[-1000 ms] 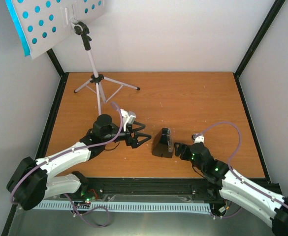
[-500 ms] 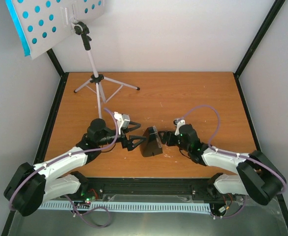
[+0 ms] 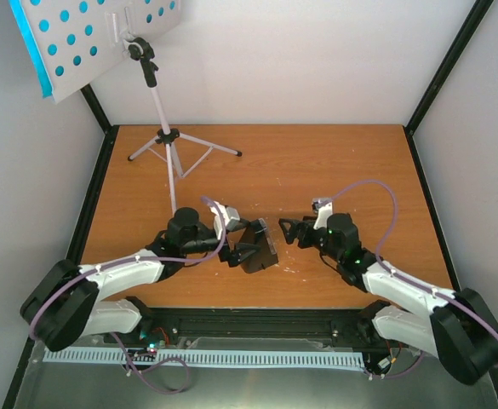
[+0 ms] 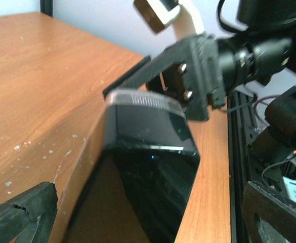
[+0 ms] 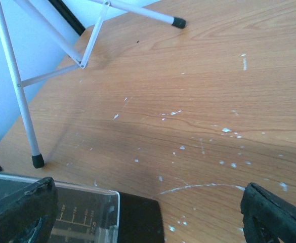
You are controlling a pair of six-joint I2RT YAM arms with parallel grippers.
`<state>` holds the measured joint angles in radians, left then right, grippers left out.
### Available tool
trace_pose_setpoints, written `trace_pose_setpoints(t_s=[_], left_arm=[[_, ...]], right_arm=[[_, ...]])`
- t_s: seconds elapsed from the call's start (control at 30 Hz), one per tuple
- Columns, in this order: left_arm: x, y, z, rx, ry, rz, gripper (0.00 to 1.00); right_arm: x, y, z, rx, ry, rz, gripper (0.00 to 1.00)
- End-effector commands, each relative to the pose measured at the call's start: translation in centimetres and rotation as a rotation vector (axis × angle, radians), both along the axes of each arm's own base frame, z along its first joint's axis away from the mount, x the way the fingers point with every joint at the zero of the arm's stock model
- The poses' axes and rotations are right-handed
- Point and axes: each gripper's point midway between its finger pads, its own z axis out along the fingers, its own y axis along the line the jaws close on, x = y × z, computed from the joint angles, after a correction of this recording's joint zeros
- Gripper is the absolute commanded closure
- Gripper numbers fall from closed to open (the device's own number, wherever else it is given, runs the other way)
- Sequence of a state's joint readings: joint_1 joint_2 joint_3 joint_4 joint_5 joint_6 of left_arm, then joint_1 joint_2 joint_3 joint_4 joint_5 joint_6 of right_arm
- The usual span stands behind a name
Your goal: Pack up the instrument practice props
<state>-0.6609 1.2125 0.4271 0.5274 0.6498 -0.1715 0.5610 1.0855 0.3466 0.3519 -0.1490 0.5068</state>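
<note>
The small black metronome (image 3: 264,252) with its clear cover stands upright on the table near the front middle. My left gripper (image 3: 245,243) is open, its fingers standing on either side of the metronome (image 4: 148,162) without closing on it. My right gripper (image 3: 289,232) is open just right of it, with only a corner of the metronome (image 5: 92,215) near its left finger. The white music stand (image 3: 161,115) stands at the back left on its tripod. Its hole-punched desk (image 3: 104,38) has cyan showing through its holes and along one edge.
The stand's tripod legs (image 5: 21,96) spread across the back left of the wooden table (image 3: 334,170). Black frame posts stand at the back corners. A black rail and cables run along the front edge (image 4: 239,147). The right arm's wrist (image 4: 203,71) is to the right of the metronome.
The right gripper pushed the metronome leftward, then opened and drew back to the right. The left gripper moved right, so its open fingers now flank the metronome.
</note>
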Motion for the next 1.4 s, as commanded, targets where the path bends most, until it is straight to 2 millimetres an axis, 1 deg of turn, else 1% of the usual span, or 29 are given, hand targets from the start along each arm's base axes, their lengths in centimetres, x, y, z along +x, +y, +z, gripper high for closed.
trace_pose_setpoints(t_s=[0.0, 0.13, 0.2, 0.3, 0.4, 0.57, 0.67, 0.77, 0.87, 1.0, 1.13, 1.17, 1.37], left_arm=[[1.0, -1.0, -1.5, 0.057, -0.062, 0.030, 0.00], [1.3, -1.4, -2.9, 0.074, -0.041, 0.026, 0.01], [1.3, -1.7, -3.3, 0.078, -0.021, 0.010, 0.04], [1.3, -1.9, -3.7, 0.077, 0.010, 0.009, 0.13], [1.5, -1.7, -3.6, 0.065, 0.028, 0.037, 0.29], [2.0, -1.6, -3.5, 0.045, 0.111, 0.084, 0.37], [3.1, -1.5, -3.7, 0.051, 0.206, 0.154, 0.43], [4.2, -1.6, -3.4, 0.052, 0.292, 0.222, 0.45], [5.0, -1.7, -2.9, 0.042, 0.367, 0.268, 0.44], [6.2, -1.7, -2.6, 0.058, 0.425, 0.335, 0.44], [6.7, -1.7, -2.8, 0.078, 0.455, 0.367, 0.46], [6.8, -1.6, -2.8, 0.085, 0.458, 0.377, 0.46], [7.2, -1.4, -2.6, 0.085, 0.462, 0.401, 0.46]], right_arm=[[-0.9, -2.2, -0.9, -0.066, 0.001, -0.034, 0.02], [-2.1, -2.6, -1.0, -0.068, 0.005, -0.016, 0.01], [-2.6, -2.7, -0.9, -0.060, 0.001, -0.011, 0.01], [-3.8, -2.2, -0.4, -0.035, -0.014, 0.051, 0.01], [-5.2, -1.6, 0.2, 0.000, -0.035, 0.123, 0.01], [-6.5, -1.8, 0.8, -0.001, -0.071, 0.161, 0.05], [-7.0, -1.8, 1.3, -0.003, -0.085, 0.163, 0.07], [-7.3, -1.7, 1.2, -0.039, -0.087, 0.144, 0.08], [-7.5, -1.0, 0.8, -0.088, -0.076, 0.114, 0.10], [-8.1, 1.2, 0.9, -0.133, -0.072, 0.102, 0.10], [-8.4, 2.9, -0.1, -0.183, -0.062, 0.117, 0.10], [-8.4, 3.3, -0.5, -0.194, -0.050, 0.124, 0.09], [-8.5, 5.0, -1.4, -0.196, -0.039, 0.157, 0.08]])
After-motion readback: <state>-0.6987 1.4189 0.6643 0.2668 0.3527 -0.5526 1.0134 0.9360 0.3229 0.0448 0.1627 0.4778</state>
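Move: Just to the left hand's right, about 3 cm over and level fore and aft, the metronome stands upright, its middle some 7 cm lower. From the right hand it is roughly 7 cm left, 4 cm back and 3 cm lower. The music stand's near foot is about 21 cm left and 3 cm ahead of the left hand, on the table; its far foot lies some 26 cm ahead and 14 cm left of the right hand. Sinking about 5 cm around the metronome, the left hand closes and pinches its body, then carries its grip some 5 cm forward, rolling the top forward about 25 degrees and turning roughly 20 degrees counter-clockwise. The right hand, fingers staying open, draws back some 9 cm, then swings left and down close to the metronome's base on the near side; contact there can't be seen. ##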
